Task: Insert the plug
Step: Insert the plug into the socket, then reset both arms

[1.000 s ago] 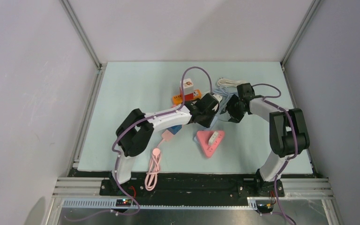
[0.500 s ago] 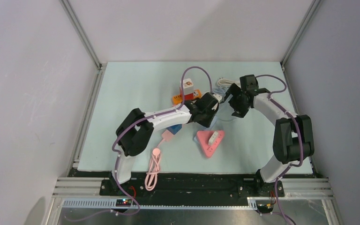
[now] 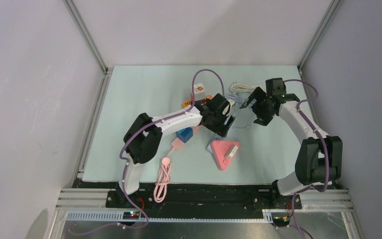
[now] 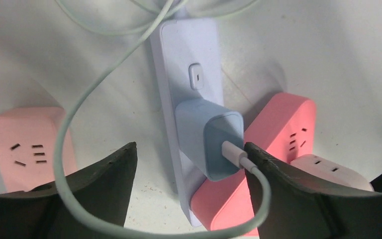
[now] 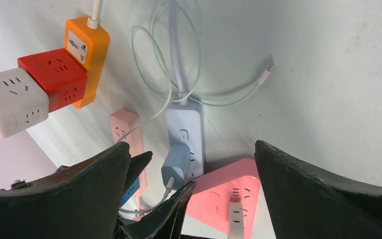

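A pale blue plug (image 4: 210, 142) sits seated in the lavender power strip (image 4: 189, 55), with its white cable (image 4: 79, 114) looping off toward the left. My left gripper (image 4: 189, 149) hovers over it, open, the fingers standing either side of the plug without clamping it. The right finger lies close to the cable's connector. In the top view the left gripper (image 3: 227, 123) hides most of the plug. My right gripper (image 3: 248, 105) hangs open and empty, off to the right of the strip. Its own camera looks down on the plug (image 5: 175, 167) and the strip (image 5: 185, 127).
A pink triangular socket (image 3: 224, 152) with a white plug (image 5: 235, 219) lies against the strip's near end. Orange (image 5: 87, 55), red (image 5: 54, 82) and white (image 5: 10, 102) cube sockets sit at the back left. A pink strip (image 5: 125, 127), a blue cube (image 3: 184, 134) and a pink cable (image 3: 163, 179) lie nearer the left arm.
The left gripper has opened and let go of the plug, which stays in the strip. The right gripper has opened wide and drawn back to the right, away from the strip.
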### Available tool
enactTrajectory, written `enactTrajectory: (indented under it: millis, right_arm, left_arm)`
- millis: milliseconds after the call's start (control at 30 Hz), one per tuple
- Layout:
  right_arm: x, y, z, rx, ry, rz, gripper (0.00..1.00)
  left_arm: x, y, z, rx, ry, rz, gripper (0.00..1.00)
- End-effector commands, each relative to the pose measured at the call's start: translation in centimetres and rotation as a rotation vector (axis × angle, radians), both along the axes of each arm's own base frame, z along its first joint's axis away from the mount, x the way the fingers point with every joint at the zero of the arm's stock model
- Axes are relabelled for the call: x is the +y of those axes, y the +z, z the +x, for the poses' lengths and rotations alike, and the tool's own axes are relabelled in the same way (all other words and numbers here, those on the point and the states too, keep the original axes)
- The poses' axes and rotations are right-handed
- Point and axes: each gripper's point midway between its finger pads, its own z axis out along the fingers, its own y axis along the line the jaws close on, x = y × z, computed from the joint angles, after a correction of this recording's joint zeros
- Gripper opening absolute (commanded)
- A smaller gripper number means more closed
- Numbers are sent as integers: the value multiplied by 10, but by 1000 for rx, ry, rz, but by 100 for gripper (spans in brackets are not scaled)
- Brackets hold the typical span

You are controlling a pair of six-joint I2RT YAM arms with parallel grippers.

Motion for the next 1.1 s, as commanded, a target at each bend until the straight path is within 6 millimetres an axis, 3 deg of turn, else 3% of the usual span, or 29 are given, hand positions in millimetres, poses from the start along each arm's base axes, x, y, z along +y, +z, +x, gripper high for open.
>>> enactTrajectory:
  millis: [0,100,233,400,500,667,800,933,967,1067]
  right_arm:
    - [-5,29,0,-58,-1,5,100]
    - [-7,33,-2,-67,5,6,100]
    - [-6,45,-3,-121,55,-7,99]
    - [-2,62,-5,-194,120,2,99]
    - [2,72,-6,-235,159,13,99]
    - [4,91,-9,-319,211,-5,99]
    - [8,104,-11,-370,240,-1,97]
    - [12,114,-14,-406,255,-3,96]
    - [12,115,-14,-411,253,-6,95]
    - [7,127,-18,-452,233,-40,95]
  left_arm:
    - [-10,56,16,-92,-29,-92,83]
    - [-11,76,14,-97,-47,-132,86]
    - [-9,105,9,-137,-80,-177,99]
    - [4,136,13,-190,-62,-213,100]
    - [15,164,18,-227,-17,-258,100]
    - [44,217,33,-353,75,-302,100]
    - [72,246,40,-433,141,-311,100]
    - [106,257,39,-493,206,-287,100]
    - [117,250,41,-503,236,-254,100]
    - [153,268,34,-581,331,-239,100]
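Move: The grey-blue plug stands in the light-blue strip almost directly under the left hand, some 3 cm below and 1 cm right, between its open fingers. The pink triangle lies about 9 cm back and 1 cm right of that hand. The dark-blue cube is 16 cm left and 1 cm back; the white-and-red cubes are about 12 cm ahead and 10 cm left. From the right hand the plug lies roughly 13 cm left, 6 cm back and 10 cm down. Its grip already released, the left hand clears the grey-blue plug with the fingers spreading to full width, first almost straight up, then rising faster and swinging left, about 24 cm up and 10 cm left in all, a little forward, the fingertips tipping forward by some 30 degrees. The right hand, still wide open, also climbs, about 9 cm, its fingertips swinging forward with a slight counter-clockwise turn. ##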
